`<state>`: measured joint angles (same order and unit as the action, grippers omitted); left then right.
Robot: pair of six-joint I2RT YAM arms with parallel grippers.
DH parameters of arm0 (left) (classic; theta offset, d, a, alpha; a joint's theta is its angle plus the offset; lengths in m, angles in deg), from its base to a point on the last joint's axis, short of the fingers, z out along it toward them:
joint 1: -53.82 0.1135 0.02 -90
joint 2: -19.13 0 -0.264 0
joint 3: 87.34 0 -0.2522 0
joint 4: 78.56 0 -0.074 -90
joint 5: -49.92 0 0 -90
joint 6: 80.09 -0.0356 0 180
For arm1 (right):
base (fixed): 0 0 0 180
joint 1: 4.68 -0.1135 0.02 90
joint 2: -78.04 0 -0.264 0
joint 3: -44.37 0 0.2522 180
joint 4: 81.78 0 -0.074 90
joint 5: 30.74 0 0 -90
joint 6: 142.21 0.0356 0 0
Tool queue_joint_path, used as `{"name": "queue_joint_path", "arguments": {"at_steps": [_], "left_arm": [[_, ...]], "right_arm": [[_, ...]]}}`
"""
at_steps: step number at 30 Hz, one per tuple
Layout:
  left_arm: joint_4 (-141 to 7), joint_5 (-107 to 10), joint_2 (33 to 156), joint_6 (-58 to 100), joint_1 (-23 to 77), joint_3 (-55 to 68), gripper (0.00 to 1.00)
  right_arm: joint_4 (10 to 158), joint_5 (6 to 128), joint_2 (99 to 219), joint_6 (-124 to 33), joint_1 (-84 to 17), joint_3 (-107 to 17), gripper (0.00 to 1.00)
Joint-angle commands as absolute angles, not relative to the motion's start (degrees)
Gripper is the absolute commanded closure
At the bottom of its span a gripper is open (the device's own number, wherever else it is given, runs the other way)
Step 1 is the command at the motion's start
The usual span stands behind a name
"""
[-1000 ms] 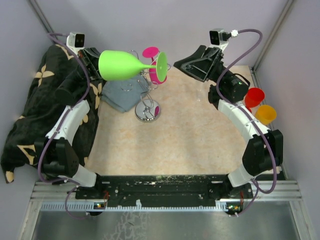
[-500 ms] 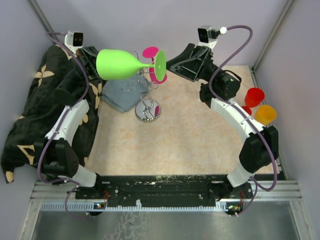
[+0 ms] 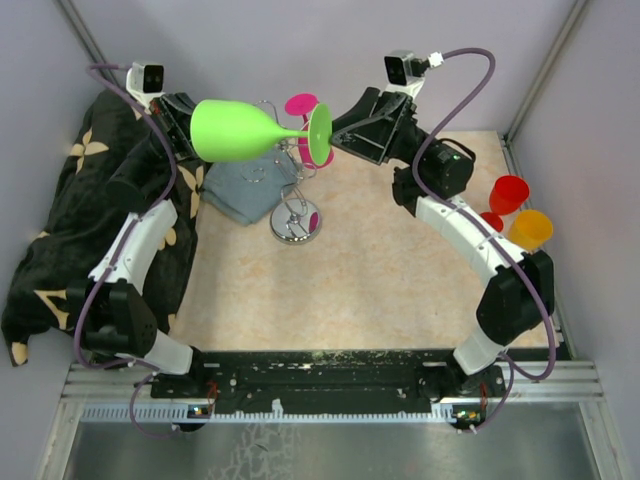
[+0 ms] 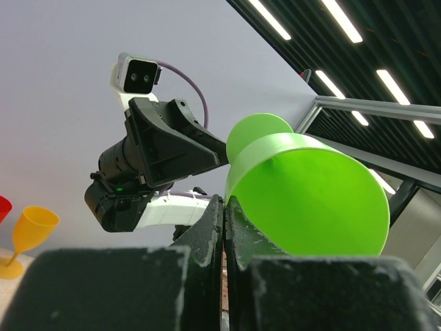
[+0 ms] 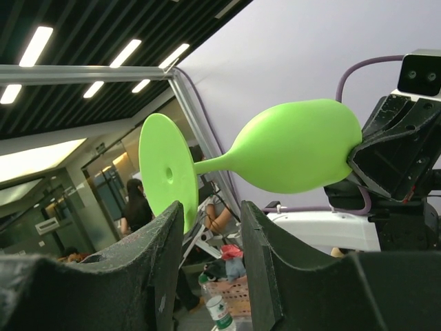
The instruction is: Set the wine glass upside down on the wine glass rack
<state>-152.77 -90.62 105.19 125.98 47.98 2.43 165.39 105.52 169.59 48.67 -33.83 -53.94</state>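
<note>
The lime green wine glass (image 3: 235, 130) hangs sideways in the air at the back, bowl to the left and foot disc (image 3: 320, 135) to the right. My left gripper (image 3: 185, 125) is shut on the bowl's rim; in the left wrist view its fingers (image 4: 213, 227) press together beside the green bowl (image 4: 310, 200). My right gripper (image 3: 340, 138) stands open just right of the foot. In its wrist view the foot disc (image 5: 165, 176) sits above the left finger and the stem passes over the gap (image 5: 210, 214). The silver wine glass rack (image 3: 296, 225) stands below the glass.
A pink glass (image 3: 302, 105) hangs on the rack. A grey cloth (image 3: 250, 190) lies left of the rack's base, with a black floral cloth (image 3: 60, 230) along the left edge. Red (image 3: 510, 192) and orange (image 3: 530, 228) glasses stand at the right edge.
My right arm has swung left, bringing its open gripper close to the glass's foot. The left gripper and the glass have barely shifted.
</note>
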Motion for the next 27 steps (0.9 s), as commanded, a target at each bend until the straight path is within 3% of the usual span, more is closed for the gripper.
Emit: {"name": "queue_joint_path", "arguments": {"at_steps": [1, 13, 24, 27], "left_arm": [[-159.9, -89.9, 104.1, 126.0, 48.4, 2.2, 0.98], [-161.2, -89.6, 104.6, 126.0, 48.4, 3.3, 0.98], [-162.3, -89.2, 105.4, 126.4, 48.4, 3.9, 0.98], [-162.4, -89.1, 105.5, 126.4, 48.3, 4.0, 0.98]], "right_arm": [[166.7, 105.2, 168.6, 47.6, -35.0, -57.0, 0.61], [165.8, 105.4, 167.7, 46.8, -36.4, -57.4, 0.72], [165.3, 105.7, 167.0, 46.4, -37.4, -57.9, 0.75], [164.7, 105.6, 166.7, 45.8, -37.4, -57.5, 0.96]]}}
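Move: The green wine glass, already pinched at its bowl rim by the left hand, lies sideways with its round foot just off the right fingertips: the foot's middle is about 1 cm left, 1 cm back and 3 cm above the right hand. From the left hand, that foot lies some 13 cm right, level fore and aft, and 3 cm higher. The rack stands roughly 14 cm ahead of the right hand, 7 cm left and 38 cm below; the hung pink glass is about 16 cm ahead, 3 cm left and 27 cm below. Easing back and a little left, about 1.5 cm in all, the right hand brings its half-open fingers over the lower edge of the green glass's foot and narrows them until they pinch that edge. The left hand keeps its shut grip on the bowl rim, sinking and edging forward by less than 1 cm. ##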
